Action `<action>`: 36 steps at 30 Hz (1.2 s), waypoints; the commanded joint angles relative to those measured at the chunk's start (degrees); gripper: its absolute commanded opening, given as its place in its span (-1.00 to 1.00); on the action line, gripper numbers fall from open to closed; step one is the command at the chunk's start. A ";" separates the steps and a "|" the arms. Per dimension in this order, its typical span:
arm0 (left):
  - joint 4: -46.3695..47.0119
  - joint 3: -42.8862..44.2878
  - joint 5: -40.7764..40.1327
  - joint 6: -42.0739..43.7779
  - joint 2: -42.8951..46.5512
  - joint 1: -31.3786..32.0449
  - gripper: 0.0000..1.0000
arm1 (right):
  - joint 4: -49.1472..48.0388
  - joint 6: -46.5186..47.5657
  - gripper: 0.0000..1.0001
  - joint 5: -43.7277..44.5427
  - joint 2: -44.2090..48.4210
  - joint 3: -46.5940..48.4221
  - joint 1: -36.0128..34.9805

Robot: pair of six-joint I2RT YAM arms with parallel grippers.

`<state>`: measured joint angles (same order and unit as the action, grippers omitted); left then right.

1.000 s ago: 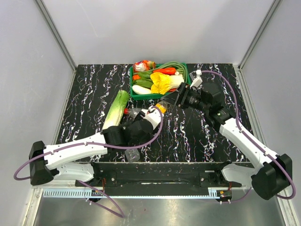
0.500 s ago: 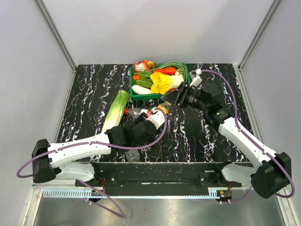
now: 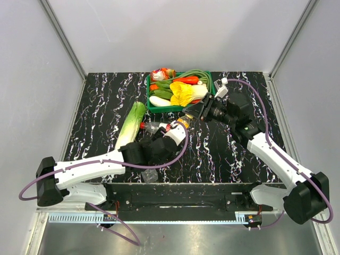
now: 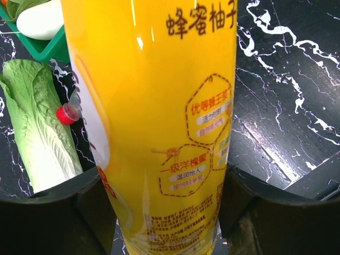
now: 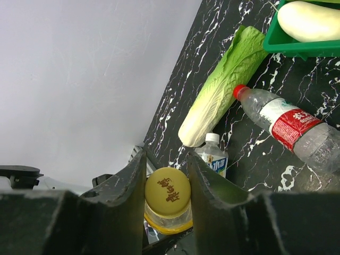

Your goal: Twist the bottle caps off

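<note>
My left gripper [image 4: 164,212] is shut on the body of a yellow-labelled bottle [image 4: 154,106], which it holds off the table [image 3: 180,124]. The bottle's yellow cap [image 5: 167,191] sits between the fingers of my right gripper [image 5: 166,178], and both jaws press its sides. In the top view the right gripper [image 3: 187,115] meets the bottle's top just in front of the basket. A clear bottle [image 5: 287,125] with a red cap [image 5: 240,90] lies on the table. A small bottle with a white cap [image 5: 212,138] lies near the front edge [image 3: 150,175].
A green basket [image 3: 150,104] of vegetables stands at the back centre, with a white radish [image 5: 311,20] inside. A Chinese cabbage [image 3: 131,125] lies left of the red-capped bottle. White walls enclose the table on three sides.
The right gripper's jaws have closed onto the yellow cap. Earlier the left arm carried the yellow bottle a little right and up toward the right gripper.
</note>
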<state>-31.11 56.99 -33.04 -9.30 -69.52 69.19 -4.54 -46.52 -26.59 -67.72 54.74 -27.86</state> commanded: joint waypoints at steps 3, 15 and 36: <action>2.72 1.37 2.00 -0.46 -0.53 0.16 -0.98 | -3.19 3.54 -1.00 -2.15 3.38 -1.47 -0.36; 8.69 0.40 19.92 0.07 3.68 -5.02 -1.00 | -4.60 9.61 -1.00 -6.28 8.92 -3.59 -0.36; 29.35 -10.68 63.87 -6.69 21.88 -18.56 -1.00 | -14.53 8.91 -1.00 -21.66 15.08 -2.97 -0.36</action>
<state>-14.48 45.32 23.27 -10.07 -48.71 52.16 -14.35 -38.46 -42.04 -54.52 51.22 -27.86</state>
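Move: The yellow bottle hangs upright but tilted between the hands: the right fingers already pinch its gold cap at their hand point, and from the left hand, which grips the lower body, that cap lies about 7 cm ahead, 5 cm right and 11 cm up. From the right hand, the red-label bottle lies some 4 cm ahead, 11 cm left and 20 cm below; the cabbage is about 4 cm ahead and 28 cm left, and the vegetable tray about 25 cm ahead and 2 cm left, both similarly low. Both hands twist against each other about the yellow bottle's length: the left keeps its grip on the body and turns it some 50 degrees clockwise as seen from the cap end, while the right keeps pinching the gold cap and tips up and swings counter-clockwise by nearly 30. Meanwhile the two carry the bottle together back towards the base and upwards, away from the vegetable tray, each about 10 cm in all, the left dipping slightly to the right first, with neither gripper opening or closing. ##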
